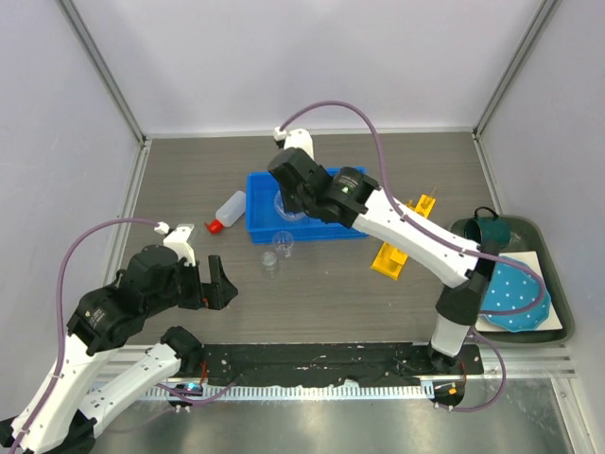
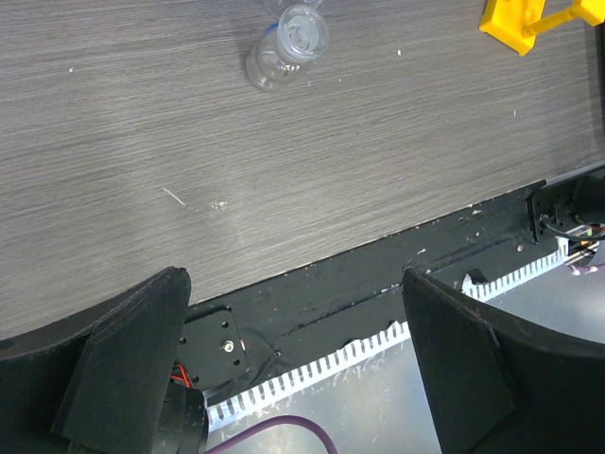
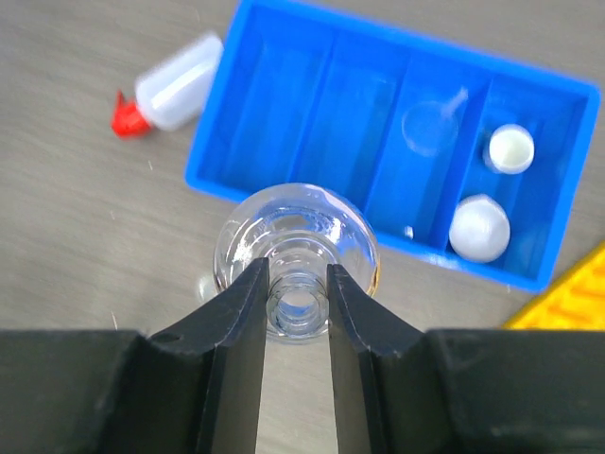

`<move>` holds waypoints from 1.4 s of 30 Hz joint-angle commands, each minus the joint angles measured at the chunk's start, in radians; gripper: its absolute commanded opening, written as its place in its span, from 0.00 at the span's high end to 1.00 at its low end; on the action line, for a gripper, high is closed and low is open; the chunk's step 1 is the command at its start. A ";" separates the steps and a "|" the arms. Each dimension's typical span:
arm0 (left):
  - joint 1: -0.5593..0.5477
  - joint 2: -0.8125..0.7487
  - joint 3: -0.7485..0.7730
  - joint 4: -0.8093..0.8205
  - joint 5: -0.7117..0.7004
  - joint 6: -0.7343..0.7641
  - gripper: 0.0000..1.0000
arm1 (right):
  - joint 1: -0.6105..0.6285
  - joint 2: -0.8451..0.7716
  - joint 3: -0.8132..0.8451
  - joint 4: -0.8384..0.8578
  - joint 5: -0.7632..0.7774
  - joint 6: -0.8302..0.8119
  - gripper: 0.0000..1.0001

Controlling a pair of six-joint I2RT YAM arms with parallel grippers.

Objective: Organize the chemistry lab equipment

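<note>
My right gripper [image 3: 298, 274] is shut on the neck of a round clear glass flask [image 3: 298, 236], held just in front of the blue divided bin [image 3: 284, 104]. In the bin lie a glass funnel [image 3: 430, 128] and two small white dishes [image 3: 510, 148]. A red-capped squeeze bottle [image 1: 227, 210] lies on its side left of the bin. Two small glass beakers [image 1: 275, 252] stand on the table in front of the bin [image 1: 260, 203]. The yellow tube rack [image 1: 402, 241] lies right of it. My left gripper [image 2: 302, 359] hangs open over the table's near edge, nothing between its fingers.
A dark tray [image 1: 558, 317] at the right holds a teal mug [image 1: 492, 232] and a blue dotted plate [image 1: 515, 293] on a white sheet. A black strip and a white toothed rail [image 2: 331, 364] run along the near edge. Walls enclose the table on three sides.
</note>
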 commanded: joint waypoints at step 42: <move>0.004 0.040 0.001 0.022 0.003 0.018 0.00 | -0.290 0.614 0.412 0.166 -0.180 -0.043 0.99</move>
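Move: The held glass flask is bound for the blue tray's second compartment from the left, its middle about 15 cm ahead of the right hand, 2 cm left and 26 below. All roughly as far below the hand, the clear funnel lies some 15 cm ahead and 6 right, the white wash bottle 11 ahead and 18 left, and a glass beaker 1 ahead and 4 left. From the left hand the compartment is some 33 cm ahead, 17 right and 20 below. Still pinching the glass flask by its neck, the right hand carries it forward about 16 cm over the blue tray, at first rising slightly and swinging left and back, then sinks steadily towards the second compartment, ending some 14 cm lower. The wrist tips the fingers about 10 degrees further down; they keep their grip. ##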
